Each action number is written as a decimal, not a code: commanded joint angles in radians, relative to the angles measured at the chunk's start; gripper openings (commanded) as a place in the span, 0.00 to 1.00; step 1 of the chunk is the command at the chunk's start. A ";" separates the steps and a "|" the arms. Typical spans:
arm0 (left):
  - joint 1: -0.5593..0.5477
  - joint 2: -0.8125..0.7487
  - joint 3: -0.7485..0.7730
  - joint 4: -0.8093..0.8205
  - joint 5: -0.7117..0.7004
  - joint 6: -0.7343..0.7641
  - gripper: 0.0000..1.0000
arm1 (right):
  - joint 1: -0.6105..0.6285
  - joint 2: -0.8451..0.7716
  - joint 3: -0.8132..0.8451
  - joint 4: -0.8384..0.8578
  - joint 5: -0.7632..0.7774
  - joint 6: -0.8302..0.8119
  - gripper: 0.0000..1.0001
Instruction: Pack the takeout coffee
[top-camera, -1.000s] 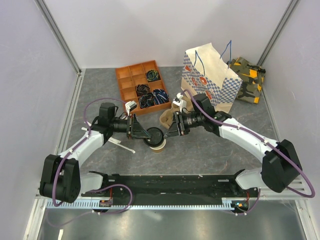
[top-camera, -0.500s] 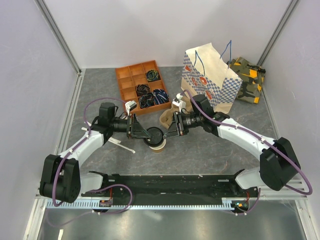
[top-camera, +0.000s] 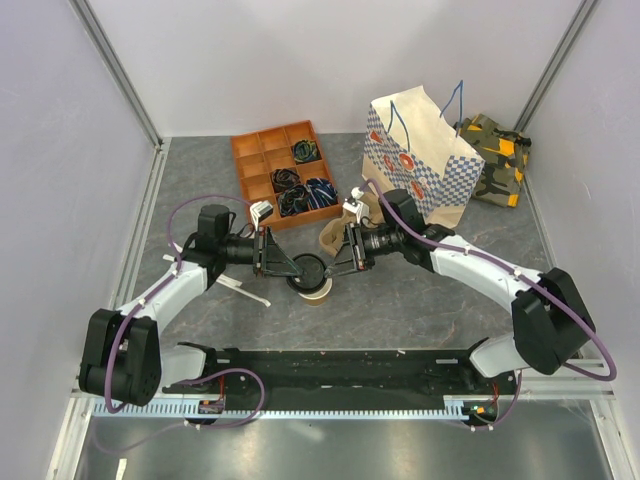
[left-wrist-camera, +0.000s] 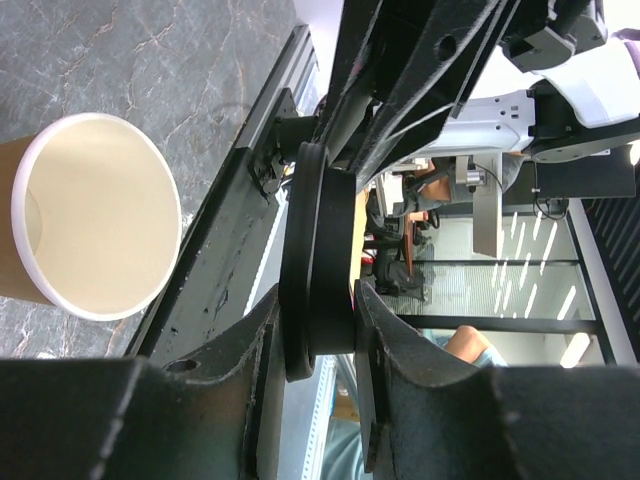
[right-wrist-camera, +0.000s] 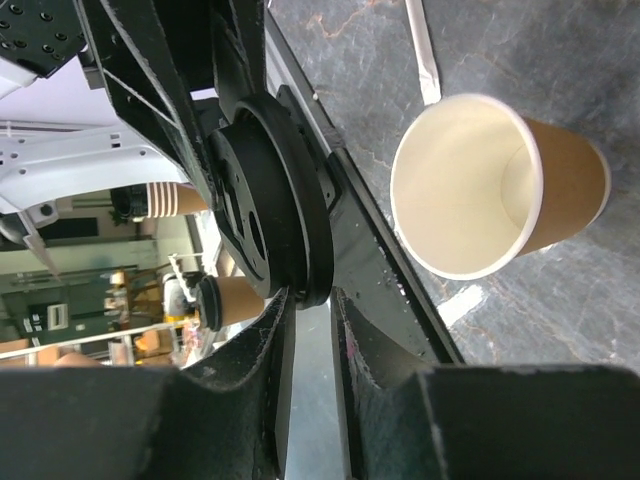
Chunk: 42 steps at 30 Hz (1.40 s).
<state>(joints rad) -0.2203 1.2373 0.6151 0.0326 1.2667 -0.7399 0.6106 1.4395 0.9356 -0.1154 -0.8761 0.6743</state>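
Observation:
No lidded takeout coffee shows on the table. A lidless tan paper cup (top-camera: 318, 291) with a cream inside stands upright at the table's middle, also seen in the wrist views (left-wrist-camera: 95, 215) (right-wrist-camera: 490, 185). Just above it a loose black lid (top-camera: 309, 269) hangs level over the cup, held between both arms. My left gripper (top-camera: 291, 267) comes in from the left and is shut on the lid (left-wrist-camera: 320, 255), its fingers pressing both faces. My right gripper (top-camera: 336, 264) comes from the right, its fingertips pinching the opposite rim of the lid (right-wrist-camera: 270, 210).
An orange compartment tray (top-camera: 252, 158) with cables sits at the back. A checked paper bag (top-camera: 420, 160) stands at the back right, a camouflage pouch (top-camera: 495, 158) beside it. A tan paper item (top-camera: 333, 238) lies behind the right gripper. A white strip (top-camera: 243, 287) lies left of the cup.
My right gripper's jaws have narrowed onto the lid's rim and the arm has edged slightly left. The left gripper, lid and cup have stayed put.

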 joint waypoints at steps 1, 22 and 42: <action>-0.004 -0.004 -0.009 0.047 0.033 -0.003 0.02 | 0.003 0.012 -0.012 0.094 -0.053 0.051 0.27; -0.004 0.019 -0.026 0.033 0.008 -0.001 0.09 | -0.006 0.016 -0.037 0.099 -0.054 0.030 0.00; -0.001 0.007 0.008 -0.120 -0.073 0.118 0.70 | -0.034 0.065 -0.043 0.069 -0.040 0.008 0.00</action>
<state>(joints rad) -0.2241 1.2503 0.5934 -0.0360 1.2236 -0.6987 0.5835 1.4933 0.8867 -0.0647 -0.9043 0.7025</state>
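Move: The black lid is in the left fingers roughly level, its middle about 4 cm to the right of that hand, and about 5 cm to the left of the right hand, whose fingertips straddle its near rim. The open coffee cup stands beneath it, some 5 cm to the right of the left hand, its middle about 10 cm down. The cup carrier lies about 14 cm ahead of the right hand, 5 cm to its right and 13 cm below. The lid passes from one grip to the other above the cup: the right fingers shut on the rim from its right side, nearly closed, while the left hand keeps its hold. Then the left fingers spread to about two-thirds open, freeing the lid, as both hands sink some 2 cm towards the cup, the right a little more. ##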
